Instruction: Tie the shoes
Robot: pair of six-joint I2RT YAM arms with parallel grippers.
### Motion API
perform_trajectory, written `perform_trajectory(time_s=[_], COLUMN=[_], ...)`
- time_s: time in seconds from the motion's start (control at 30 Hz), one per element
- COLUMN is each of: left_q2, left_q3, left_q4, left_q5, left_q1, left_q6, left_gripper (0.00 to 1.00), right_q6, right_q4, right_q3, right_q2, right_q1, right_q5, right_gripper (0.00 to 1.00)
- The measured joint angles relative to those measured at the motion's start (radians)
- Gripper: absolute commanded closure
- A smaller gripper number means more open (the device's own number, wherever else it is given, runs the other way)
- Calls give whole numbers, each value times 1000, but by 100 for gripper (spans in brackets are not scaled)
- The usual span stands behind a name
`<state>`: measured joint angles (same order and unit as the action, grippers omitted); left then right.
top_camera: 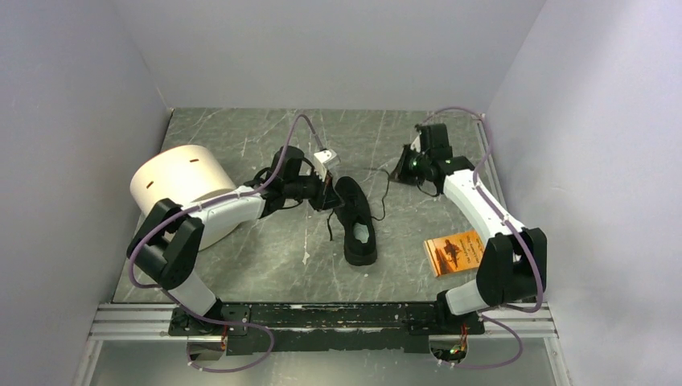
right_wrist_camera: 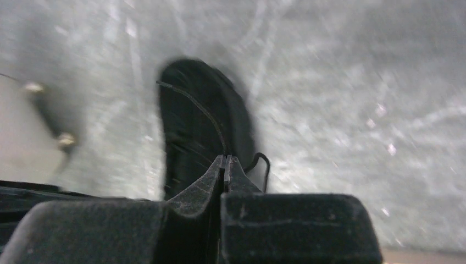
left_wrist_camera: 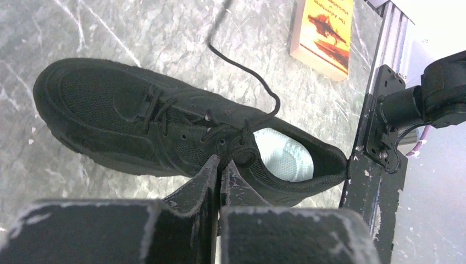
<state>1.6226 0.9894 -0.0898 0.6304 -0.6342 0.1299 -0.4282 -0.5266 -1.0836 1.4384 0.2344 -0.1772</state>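
The black sneaker (top_camera: 355,219) lies mid-table, toe away from me, pale insole (left_wrist_camera: 283,157) showing. It also shows in the left wrist view (left_wrist_camera: 137,121) and blurred in the right wrist view (right_wrist_camera: 192,121). My left gripper (top_camera: 327,197) is at the shoe's left side. Its jaws (left_wrist_camera: 220,163) are shut at the top eyelets, pinching a lace whose loose end (top_camera: 329,229) hangs on the table. My right gripper (top_camera: 400,170) is to the right of the toe, off the shoe. It is shut (right_wrist_camera: 225,159) on the other lace (right_wrist_camera: 203,113), which curves slack from the shoe (left_wrist_camera: 264,88).
An orange booklet (top_camera: 457,251) lies right of the shoe, also in the left wrist view (left_wrist_camera: 324,33). A white cylinder (top_camera: 181,185) stands at the left behind my left arm. A metal rail (top_camera: 322,318) borders the near edge. Grey walls close three sides.
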Motion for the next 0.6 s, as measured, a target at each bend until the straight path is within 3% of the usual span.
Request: perform_trajectory(time_s=[0.23,0.47,0.6], left_q2=[-4,-46,-87], left_q3=[-109,-227,-256], left_q4=[-247,-396,-413], left_q5=[3,-3,-30], left_q1=[-16,-22,-26], left_q6=[43,63,70], left_gripper=[95,95,95], right_q6=[-161,-319,-402], right_q4=[192,323,364], right_q3=[-177,-265,-228], right_q2=[123,311,315], right_q1=[3,211,301], right_q5=[-206,-312,-326], right_gripper=[100,100,100])
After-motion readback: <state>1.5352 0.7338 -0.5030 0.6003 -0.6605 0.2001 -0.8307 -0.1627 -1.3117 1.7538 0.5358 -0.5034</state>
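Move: Some 17 cm to the right hand's left and 7 cm back, at about its own height, are the left gripper's tips, still pinching a lace loop; the right hand carries the other lace's end towards them. From the right hand the shoe lies about 12 cm left, 9 cm back and 9 cm lower, the orange book roughly 19 cm right, 18 cm back and 12 cm down. From the left hand the shoe is about 5 cm right, 2 cm back and 8 cm below. Swinging the pinched lace forward and up by about 7 cm each, the right hand then sweeps fast to the left, some 20 cm in all, curving back and sinking a little towards the forward side of the left gripper, as the wrist turns about 30 degrees so the fingers point more to the left. The left hand keeps its shut grip on the loop, easing back 1.5 cm and tilting about 10 degrees. ##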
